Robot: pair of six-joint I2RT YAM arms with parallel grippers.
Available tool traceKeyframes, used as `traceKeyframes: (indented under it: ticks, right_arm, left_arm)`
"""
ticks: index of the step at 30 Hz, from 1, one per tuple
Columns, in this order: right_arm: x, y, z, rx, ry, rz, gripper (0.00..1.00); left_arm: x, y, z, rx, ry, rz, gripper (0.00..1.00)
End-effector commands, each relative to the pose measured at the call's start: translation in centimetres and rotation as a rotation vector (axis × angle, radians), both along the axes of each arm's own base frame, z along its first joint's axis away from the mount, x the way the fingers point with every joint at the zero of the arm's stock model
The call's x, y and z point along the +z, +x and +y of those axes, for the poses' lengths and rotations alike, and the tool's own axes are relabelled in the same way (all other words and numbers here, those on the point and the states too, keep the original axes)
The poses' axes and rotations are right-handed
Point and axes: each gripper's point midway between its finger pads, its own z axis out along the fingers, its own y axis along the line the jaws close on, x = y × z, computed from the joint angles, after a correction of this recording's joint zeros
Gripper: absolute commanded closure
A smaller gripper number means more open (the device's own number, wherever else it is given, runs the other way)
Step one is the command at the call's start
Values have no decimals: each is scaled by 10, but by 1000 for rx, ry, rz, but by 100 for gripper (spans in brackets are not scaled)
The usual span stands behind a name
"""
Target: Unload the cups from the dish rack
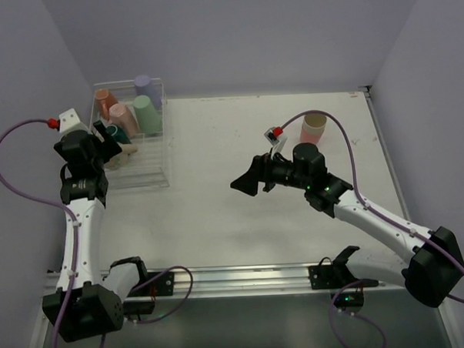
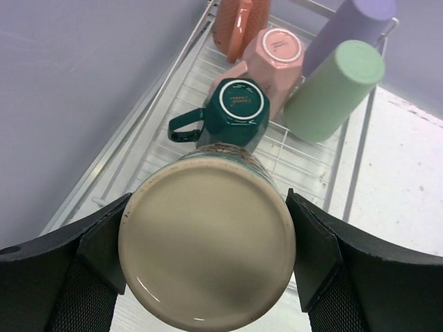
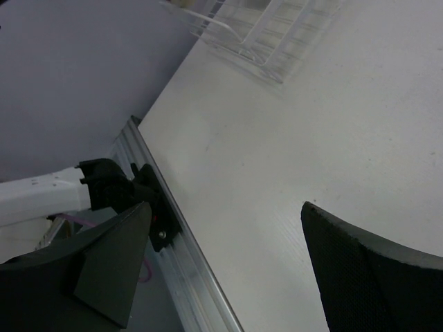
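Note:
The dish rack [image 1: 154, 180] stands at the back left against the wall. In it lie an orange cup [image 2: 239, 24], a pink cup [image 2: 280, 48], a green cup [image 2: 332, 90], a purple cup [image 2: 353, 24] and a dark green handled mug [image 2: 239, 107]. My left gripper [image 2: 208, 235] is above the rack, shut on a cream mug [image 2: 208, 249] whose round base faces the camera, with a pad against each side. A beige cup [image 1: 315, 128] stands on the table at the back right. My right gripper [image 1: 251, 181] hovers open over the middle of the table with nothing between its fingers.
A metal rail [image 1: 236, 278] runs along the table's near edge, with the arm bases on it. The wall [image 1: 28, 90] stands close behind the rack on the left. A corner of the rack [image 3: 263, 28] shows at the top of the right wrist view.

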Motion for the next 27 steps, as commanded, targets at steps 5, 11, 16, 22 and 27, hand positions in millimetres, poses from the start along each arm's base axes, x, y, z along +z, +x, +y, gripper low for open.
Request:
traceKeyframes:
  ticks: [5, 11, 16, 22, 27]
  right_arm:
    - [62, 2, 28, 22, 253, 21, 10]
    - [80, 5, 50, 48, 308, 56, 10]
    - [97, 10, 62, 56, 433, 112, 9]
    - [97, 32, 75, -33, 527, 188, 9]
    - [95, 49, 83, -70, 562, 234, 7]
  left_arm:
    - [77, -10, -22, -84, -37, -212, 88]
    - [103, -17, -65, -283, -139, -304, 92]
    - [122, -30, -103, -456, -231, -384, 96]
    - [127, -42, -136, -607, -347, -420, 98]
    - [134, -60, -166, -763, -415, -463, 99]
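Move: My left hand already holds the beige cup, mouth down, above the rack. The open right gripper it is going to lies about 46 cm to its right, 12 cm back and 2 cm lower. From the left hand, the dark green cup stands some 11 cm ahead and 1 cm left, the pink cup 17 ahead and 4 right, the light green cup 17 ahead and 11 right, all about 14 below. From my right hand, the beige cup is roughly 45 cm left, 13 ahead and 2 below. I swing the beige cup out towards my right gripper: my left hand goes about 13 cm right while climbing some 7 and drawing back about 4, turning clockwise with its left side dipping, grip kept. My right hand comes to meet it, empty and open, about 8 cm left and 5 up, edging forward late, rolling some 25 degrees with its fingertips tipping up. ##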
